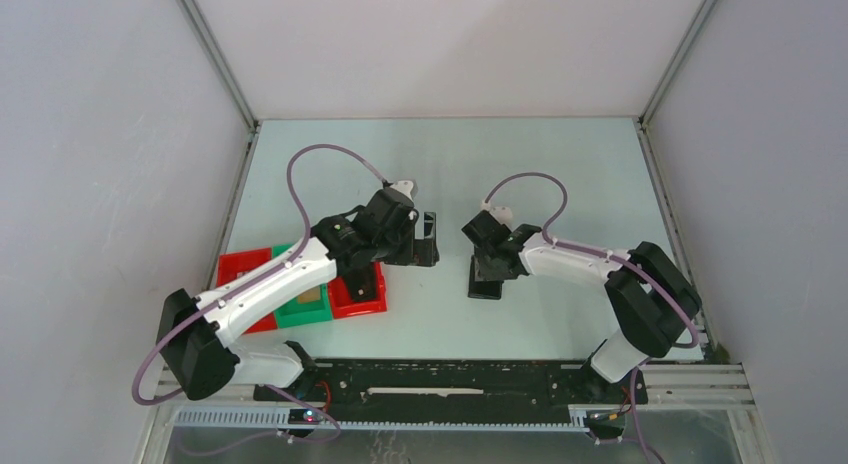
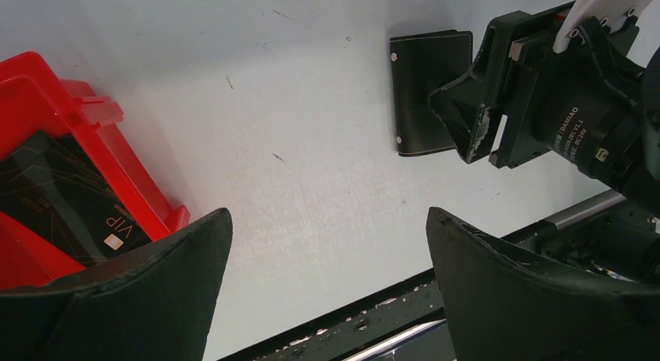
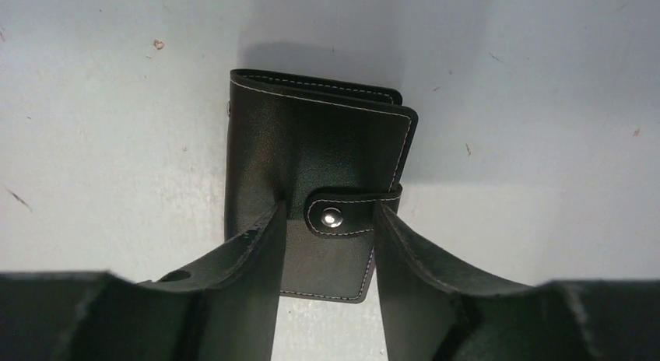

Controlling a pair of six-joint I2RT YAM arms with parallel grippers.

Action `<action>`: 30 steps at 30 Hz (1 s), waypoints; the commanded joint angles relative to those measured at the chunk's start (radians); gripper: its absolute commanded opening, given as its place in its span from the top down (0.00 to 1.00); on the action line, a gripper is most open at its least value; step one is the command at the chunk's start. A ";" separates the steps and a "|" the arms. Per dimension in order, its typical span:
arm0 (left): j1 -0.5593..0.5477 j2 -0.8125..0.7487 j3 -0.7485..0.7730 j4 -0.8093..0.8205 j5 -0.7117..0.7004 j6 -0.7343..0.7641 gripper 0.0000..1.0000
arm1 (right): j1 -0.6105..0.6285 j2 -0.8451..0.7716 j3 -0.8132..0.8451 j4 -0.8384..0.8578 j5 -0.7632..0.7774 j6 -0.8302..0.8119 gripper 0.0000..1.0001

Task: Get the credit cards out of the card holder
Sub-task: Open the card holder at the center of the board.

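The black card holder (image 3: 327,135) lies flat on the table, folded, with its snap strap fastened. It also shows as a dark rectangle (image 1: 486,281) under my right arm and as the card holder (image 2: 424,96) in the left wrist view. Credit cards inside it are hidden. My right gripper (image 3: 328,209) is right over it, jaws partly closed, one fingertip on either side of the strap's snap and a gap still between them. My left gripper (image 2: 327,221) hangs wide open over bare table to the holder's left, holding nothing. A tan card (image 1: 308,296) lies in the green tray.
Three small trays stand in a row at the left: a red tray (image 1: 245,269), a green tray (image 1: 295,314) and another red tray (image 1: 362,302). A dark card marked VIP (image 2: 78,213) lies in the red tray (image 2: 117,155). The black rail (image 1: 450,379) runs along the near edge.
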 commanded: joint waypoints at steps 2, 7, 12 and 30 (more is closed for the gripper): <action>0.006 -0.019 0.019 0.015 0.006 -0.013 0.00 | 0.024 0.037 0.009 0.018 0.084 0.035 0.59; 0.006 -0.022 0.007 0.021 0.013 -0.013 0.00 | 0.035 0.024 0.009 -0.002 0.088 0.043 0.85; 0.005 0.011 -0.003 0.053 0.062 -0.018 0.00 | 0.034 -0.037 0.000 -0.016 0.083 0.065 1.00; 0.003 0.094 0.022 0.095 0.143 -0.024 0.00 | -0.379 -0.617 -0.462 0.289 -0.411 0.113 1.00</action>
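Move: The clasp strap of the card holder sits right under the right fingertips, about 1 cm below the hand point and 1 cm to its right, lying across the closed holder. The holder's middle is some 1 cm ahead of the hand and 2 cm below. The red bin with a black card in it is roughly 29 cm to the left and 3 cm back. From the left hand, the strap lies about 13 cm to the right, 2 cm ahead and 13 cm below. The right fingers, half open astride the clasp strap, first shut on it almost in place, then carry it up and off to the right, about 5 cm right and 3 cm up with a slight draw back, the hand rolling some 25 degrees so its left side rises and turning a little clockwise while the pinch is kept. Late on, the left hand, fingers still wide open and touching nothing, eases about 3 cm right and a little down towards the holder. ##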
